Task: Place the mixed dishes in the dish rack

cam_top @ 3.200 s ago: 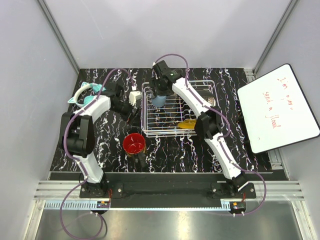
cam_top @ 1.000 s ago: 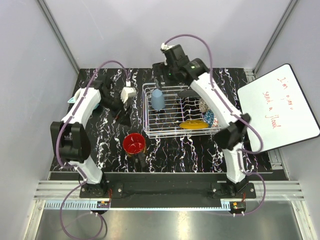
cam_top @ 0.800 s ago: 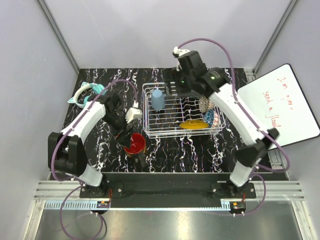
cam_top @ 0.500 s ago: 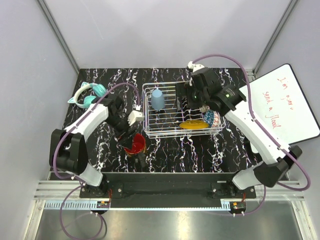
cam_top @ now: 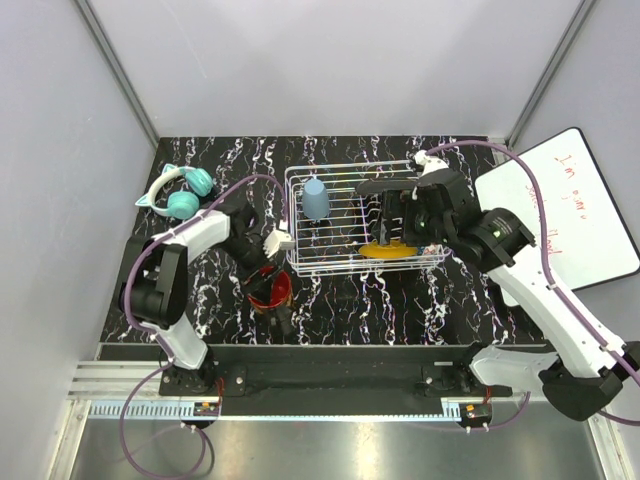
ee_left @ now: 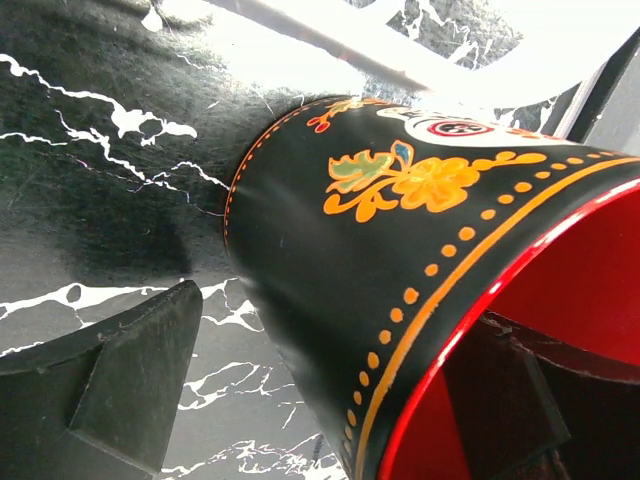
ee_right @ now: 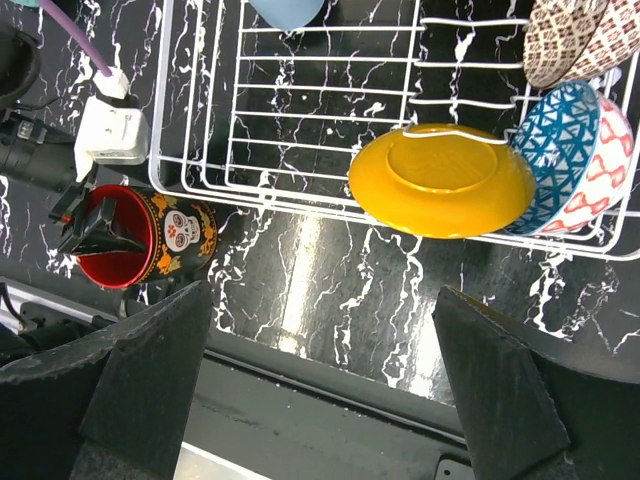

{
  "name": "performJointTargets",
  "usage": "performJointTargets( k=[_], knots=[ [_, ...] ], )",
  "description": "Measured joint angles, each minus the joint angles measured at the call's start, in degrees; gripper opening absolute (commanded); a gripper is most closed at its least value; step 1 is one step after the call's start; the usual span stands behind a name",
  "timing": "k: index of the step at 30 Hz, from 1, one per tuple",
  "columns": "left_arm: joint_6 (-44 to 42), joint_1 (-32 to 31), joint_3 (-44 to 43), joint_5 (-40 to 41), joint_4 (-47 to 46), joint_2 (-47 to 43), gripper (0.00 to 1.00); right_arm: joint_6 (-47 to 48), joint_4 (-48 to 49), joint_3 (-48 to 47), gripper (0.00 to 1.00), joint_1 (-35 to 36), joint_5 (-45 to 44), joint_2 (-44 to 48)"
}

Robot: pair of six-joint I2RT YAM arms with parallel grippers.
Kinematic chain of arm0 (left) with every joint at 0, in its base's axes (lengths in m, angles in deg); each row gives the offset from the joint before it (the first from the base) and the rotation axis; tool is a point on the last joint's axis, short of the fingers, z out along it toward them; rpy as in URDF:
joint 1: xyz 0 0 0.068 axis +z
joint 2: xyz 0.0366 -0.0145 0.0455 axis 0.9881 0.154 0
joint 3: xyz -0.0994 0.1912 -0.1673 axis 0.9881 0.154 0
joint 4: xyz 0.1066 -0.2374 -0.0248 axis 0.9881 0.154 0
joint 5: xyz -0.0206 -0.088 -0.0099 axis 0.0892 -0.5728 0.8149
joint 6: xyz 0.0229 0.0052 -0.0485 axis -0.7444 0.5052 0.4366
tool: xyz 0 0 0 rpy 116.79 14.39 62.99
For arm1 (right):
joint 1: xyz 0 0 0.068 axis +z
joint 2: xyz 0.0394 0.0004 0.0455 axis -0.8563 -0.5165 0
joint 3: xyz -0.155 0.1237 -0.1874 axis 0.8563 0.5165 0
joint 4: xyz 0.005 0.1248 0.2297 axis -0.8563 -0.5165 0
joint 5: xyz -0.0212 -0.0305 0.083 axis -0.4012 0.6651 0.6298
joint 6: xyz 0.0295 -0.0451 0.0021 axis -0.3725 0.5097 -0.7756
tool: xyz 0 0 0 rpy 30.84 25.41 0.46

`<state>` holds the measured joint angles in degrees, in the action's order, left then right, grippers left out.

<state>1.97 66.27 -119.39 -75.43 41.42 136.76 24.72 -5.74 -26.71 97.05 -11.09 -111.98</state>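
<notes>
The dish rack (cam_top: 300,262) is a white wire basket at mid-table. Inside it sit a light blue cup (cam_top: 316,198), upside down, a mustard-yellow plate (ee_right: 440,180) leaning at the near side, and a gold lattice bowl (ee_right: 575,40). The dark mug with red inside (cam_top: 270,290) stands upright on the mat just left of the rack's near corner. My left gripper (ee_left: 338,310) is open astride the mug's rim (ee_left: 440,330), one finger inside and one outside. My right gripper (ee_right: 320,300) hangs open and empty above the rack's near edge.
A blue-and-red patterned bowl (ee_right: 575,160) leans in the rack's right end. Teal headphones (cam_top: 180,195) lie at the back left. A whiteboard (cam_top: 560,215) sits to the right. A white plug block (ee_right: 115,130) on the left arm's cable is near the rack's left side.
The right arm let go of the blue cup in the rack and drew back toward the right. The left arm swung from the back left down to the mug, its open fingers now over the rim.
</notes>
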Motion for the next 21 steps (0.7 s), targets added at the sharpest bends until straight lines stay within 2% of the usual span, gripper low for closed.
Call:
performJointTargets(
  k=[3,4,6,7,15,21],
  knots=[
    [0.33,-0.07,0.81,-0.46,-0.87,-1.38,0.61,-0.52,0.02,0.28,1.00,0.00,0.24,-0.46],
    [0.09,-0.09,1.22,-0.87,-1.18,-2.45,0.35,-0.55,0.02,0.33,1.00,0.00,0.46,-0.83],
    [0.35,-0.39,1.27,-0.07,-2.29,-3.76,0.08,-0.55,0.09,0.33,1.00,0.00,1.09,-1.81],
    [0.20,-0.39,0.79,-0.39,-1.88,-4.50,0.00,-0.55,0.11,0.35,1.00,0.00,1.40,-2.25],
    [-2.67,-0.42,0.24,-0.68,1.49,-9.88,0.00,-0.66,1.51,1.33,1.00,0.00,3.69,-4.55],
    [-7.17,-0.37,-5.09,-0.35,11.80,-10.51,0.00,-0.85,2.49,1.70,1.00,0.00,4.55,-4.52]
  ],
)
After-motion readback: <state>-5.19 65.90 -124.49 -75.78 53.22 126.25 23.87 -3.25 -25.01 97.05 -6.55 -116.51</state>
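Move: The red mug's far wall already stands between the left hand's open fingers, one finger inside the mouth and one outside. The mug's middle is about 4 cm back, 2 cm to the right and 3 cm below. The rack's middle lies about 11 cm ahead and 19 cm to the right, with the blue cup in it some 15 cm ahead and 10 cm to the right. From the right hand, the mug is roughly 23 cm to the left, 7 cm back and 26 cm below. The left fingers shut on the red mug's far rim, pinching the wall, while the hand starts upward and then lifts about 6 cm, first easing forward slightly, then drawing back about 2 cm and tipping some 10 degrees. Meanwhile the right hand, fingers wide open and empty, sinks about 3 cm above the rack's near side and drifts 2 cm left, towards the mug. ##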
